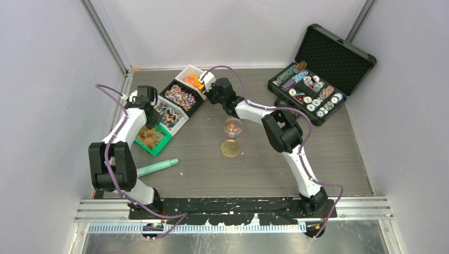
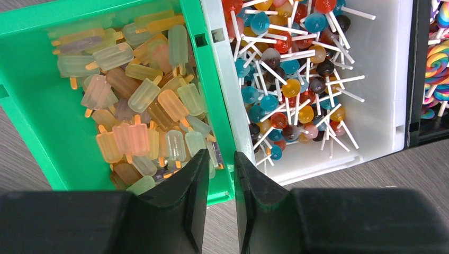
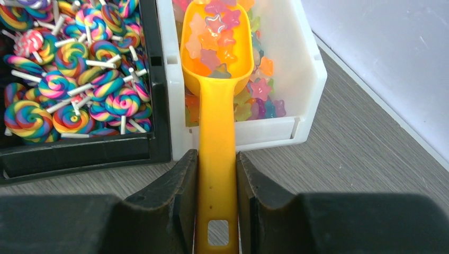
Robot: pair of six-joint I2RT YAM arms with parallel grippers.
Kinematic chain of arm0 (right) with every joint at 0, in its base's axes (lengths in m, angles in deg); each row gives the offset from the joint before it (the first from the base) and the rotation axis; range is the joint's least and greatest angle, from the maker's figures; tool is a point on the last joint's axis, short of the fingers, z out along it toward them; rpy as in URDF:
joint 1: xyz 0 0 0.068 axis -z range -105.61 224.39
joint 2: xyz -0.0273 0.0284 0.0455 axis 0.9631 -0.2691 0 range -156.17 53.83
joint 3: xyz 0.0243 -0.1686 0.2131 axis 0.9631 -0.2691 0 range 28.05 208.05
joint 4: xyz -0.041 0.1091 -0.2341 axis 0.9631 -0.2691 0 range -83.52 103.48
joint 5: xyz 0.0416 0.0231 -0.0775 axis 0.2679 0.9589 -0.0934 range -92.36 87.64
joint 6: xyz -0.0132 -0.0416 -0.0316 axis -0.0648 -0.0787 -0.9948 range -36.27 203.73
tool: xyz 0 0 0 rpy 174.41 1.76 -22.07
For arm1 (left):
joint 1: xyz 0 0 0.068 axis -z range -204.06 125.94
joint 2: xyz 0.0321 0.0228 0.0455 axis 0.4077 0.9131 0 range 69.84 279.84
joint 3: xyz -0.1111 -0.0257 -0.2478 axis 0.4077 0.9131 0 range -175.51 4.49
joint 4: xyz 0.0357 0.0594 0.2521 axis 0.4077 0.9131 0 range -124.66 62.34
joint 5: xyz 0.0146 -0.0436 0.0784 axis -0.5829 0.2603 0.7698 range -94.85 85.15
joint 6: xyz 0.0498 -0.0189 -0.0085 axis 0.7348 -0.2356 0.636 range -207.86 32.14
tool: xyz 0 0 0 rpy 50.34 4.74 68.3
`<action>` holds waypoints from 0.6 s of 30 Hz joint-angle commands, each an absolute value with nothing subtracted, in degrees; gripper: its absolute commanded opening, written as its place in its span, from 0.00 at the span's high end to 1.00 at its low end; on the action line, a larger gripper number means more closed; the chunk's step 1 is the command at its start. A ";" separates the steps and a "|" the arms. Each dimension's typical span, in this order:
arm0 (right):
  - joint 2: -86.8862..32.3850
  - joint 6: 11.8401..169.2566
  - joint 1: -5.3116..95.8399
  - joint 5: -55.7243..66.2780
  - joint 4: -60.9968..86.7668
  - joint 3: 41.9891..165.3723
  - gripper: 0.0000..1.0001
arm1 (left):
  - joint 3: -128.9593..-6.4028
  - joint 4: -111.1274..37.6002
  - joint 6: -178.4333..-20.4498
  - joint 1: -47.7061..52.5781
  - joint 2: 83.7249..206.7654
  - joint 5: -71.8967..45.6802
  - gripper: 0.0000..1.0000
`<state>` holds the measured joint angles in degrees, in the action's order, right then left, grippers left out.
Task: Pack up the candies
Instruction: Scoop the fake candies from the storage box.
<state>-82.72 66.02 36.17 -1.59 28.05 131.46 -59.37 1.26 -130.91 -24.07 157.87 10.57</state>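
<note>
Candies fill four bins: star sweets in a white bin [image 3: 296,79], swirl lollipops [image 3: 63,84] in a black bin, ball lollipops [image 2: 296,79] in a second white bin, and ice-pop sweets [image 2: 137,106] in a green bin [image 2: 32,121]. My right gripper [image 3: 217,156] is shut on the handle of an orange scoop [image 3: 216,58]. The scoop is loaded with star sweets and held over their bin. My left gripper [image 2: 221,156] has its jaws close together above the green bin's wall [image 2: 222,180]. A small clear jar [image 1: 232,127] holding some candies stands mid-table.
A flat gold disc [image 1: 230,148] lies just in front of the jar. A teal tube [image 1: 158,168] lies near the left arm. An open black case of poker chips [image 1: 312,90] stands at the back right. White walls enclose the table.
</note>
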 commanded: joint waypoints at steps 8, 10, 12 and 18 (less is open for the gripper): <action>-72.35 67.61 36.59 -0.53 42.73 125.23 1.00 | -60.90 3.09 -129.39 -23.80 156.18 6.39 0.60; -71.73 67.48 36.53 -0.70 42.92 124.56 1.00 | -61.86 3.81 -128.94 -23.80 155.66 5.25 0.57; -70.98 67.21 36.57 -0.69 43.05 123.87 1.00 | -62.07 3.61 -128.82 -23.80 154.58 3.86 0.54; -68.75 67.04 36.55 -0.80 44.15 121.03 1.00 | -61.72 3.00 -129.12 -23.80 151.37 1.39 0.37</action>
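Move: The right hand holds the loaded yellow scoop. From it the clear jar lies about 15 cm back, 10 to the right and 6 lower, with the gold lid some 9 cm nearer the robot than the jar. The star-candy box sits some 4 cm ahead and 5 left of that hand, the black swirl-lollipop box 2 back and 11 left. From the left hand, pinched at the green and white boxes' meeting rims, the jar is about 31 cm right, level fore and aft. Keeping its grip on the scoop handle, the right hand rises about 5 cm out of the star-candy box, easing only slightly back and right, and tips the scoop's nose up a little, under 10 degrees, so the bowl carries its heap level. Meanwhile the left hand spreads its fingers off the adjoining rims of the green and white boxes, shifts about 2 cm to the right and starts to lift, by around 1 cm. ##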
